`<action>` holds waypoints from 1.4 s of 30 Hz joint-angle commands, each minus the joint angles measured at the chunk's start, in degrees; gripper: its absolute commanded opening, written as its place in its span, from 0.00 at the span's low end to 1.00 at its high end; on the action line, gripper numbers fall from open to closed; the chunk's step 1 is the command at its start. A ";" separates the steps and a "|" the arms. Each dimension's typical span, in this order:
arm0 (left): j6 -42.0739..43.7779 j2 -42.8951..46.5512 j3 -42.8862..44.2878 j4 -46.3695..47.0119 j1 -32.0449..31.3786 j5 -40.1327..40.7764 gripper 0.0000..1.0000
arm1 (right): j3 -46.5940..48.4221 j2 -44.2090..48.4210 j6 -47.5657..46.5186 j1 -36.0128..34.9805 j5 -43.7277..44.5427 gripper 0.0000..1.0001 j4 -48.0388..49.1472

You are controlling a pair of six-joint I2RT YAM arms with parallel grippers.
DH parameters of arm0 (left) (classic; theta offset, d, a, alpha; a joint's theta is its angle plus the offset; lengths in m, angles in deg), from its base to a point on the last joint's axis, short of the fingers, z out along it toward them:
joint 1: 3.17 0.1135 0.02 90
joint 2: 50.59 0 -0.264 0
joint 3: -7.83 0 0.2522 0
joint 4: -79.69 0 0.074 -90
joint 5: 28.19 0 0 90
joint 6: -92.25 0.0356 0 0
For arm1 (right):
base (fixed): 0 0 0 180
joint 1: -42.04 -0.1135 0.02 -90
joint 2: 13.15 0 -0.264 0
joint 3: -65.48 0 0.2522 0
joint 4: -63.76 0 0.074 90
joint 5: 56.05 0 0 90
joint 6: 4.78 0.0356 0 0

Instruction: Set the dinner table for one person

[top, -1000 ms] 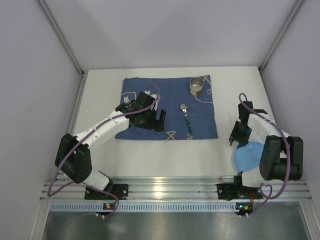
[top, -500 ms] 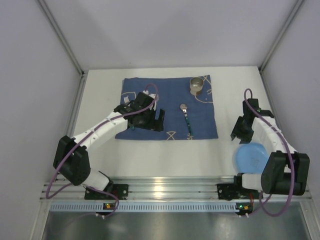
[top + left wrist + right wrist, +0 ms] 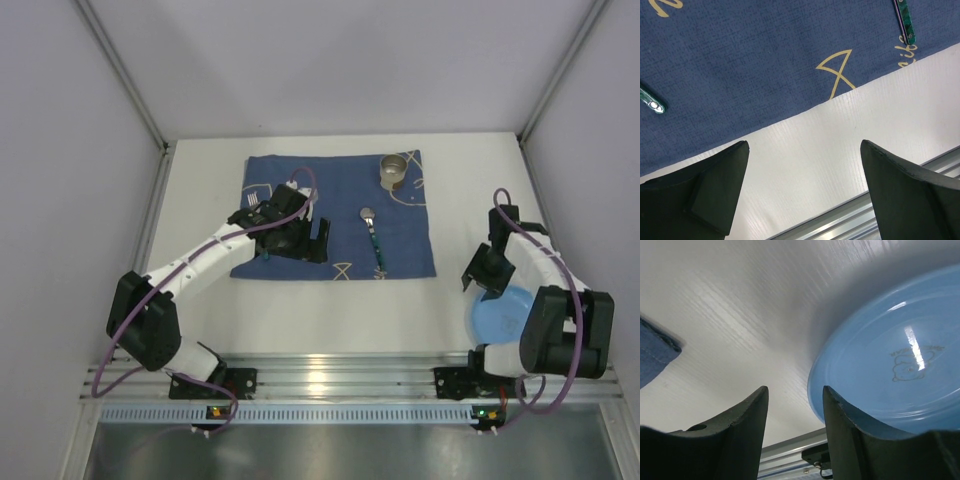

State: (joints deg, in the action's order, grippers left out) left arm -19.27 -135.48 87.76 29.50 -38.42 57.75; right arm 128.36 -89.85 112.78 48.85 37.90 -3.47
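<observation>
The dinner table (image 3: pixel 330 315) is the white top with a ribbed rail (image 3: pixel 340 380) along its near edge. A light blue plate (image 3: pixel 498 318) lies flat at the near right; its rim (image 3: pixel 812 385) shows just beside the right gripper's inner finger. My right gripper (image 3: pixel 472 280) (image 3: pixel 795 395) hovers at the plate's left edge, open, with nothing between its jaws. My left gripper (image 3: pixel 305 248) (image 3: pixel 805 165) hangs wide open over the near edge of the blue mat (image 3: pixel 340 215), holding nothing. A spoon (image 3: pixel 375 238), a fork (image 3: pixel 256 201) and a metal cup (image 3: pixel 393 170) rest on the mat.
Grey walls close in the table (image 3: pixel 840 150) at the left, back and right. The left wrist view shows the fork's teal handle end (image 3: pixel 652 104) and the spoon's handle (image 3: pixel 905 22) on the mat (image 3: pixel 765 60). A corner of the mat (image 3: pixel 655 357) shows in the right wrist view.
My right gripper has opened wider and its wrist has shifted beside the plate's left edge. The left arm and the things on the mat have not moved.
</observation>
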 commanded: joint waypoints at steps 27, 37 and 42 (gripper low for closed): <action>1.83 4.90 -3.25 -1.01 0.18 3.53 0.98 | 21.43 -9.51 1.19 -0.12 -3.68 0.00 -4.00; -0.80 10.52 -2.36 -4.97 0.26 6.95 0.98 | 47.09 -16.09 7.69 -18.30 0.53 0.00 -8.57; -2.21 16.93 -4.12 -7.43 0.61 11.25 0.98 | 68.79 -29.44 8.40 -36.75 6.68 0.00 -14.46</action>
State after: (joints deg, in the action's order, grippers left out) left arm -19.92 -123.50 83.69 24.19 -38.33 65.16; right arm 187.05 -112.89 119.84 21.37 40.67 -13.11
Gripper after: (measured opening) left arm 0.985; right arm 0.029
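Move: The blue plate's middle lies about 7 cm to the right of the right hand, 4 cm back and 5 cm below, its near rim close to the fingers. The placemat's middle is some 38 cm left and 23 cm ahead, the spoon on it about 28 cm left and 16 cm ahead, the cup roughly 21 cm left and 34 cm ahead. From the left hand the plate is about 50 cm right and 11 cm back. Right hand sinks 4 cm, pinches the plate's rim, then carries it up, forward and left towards the placemat. ##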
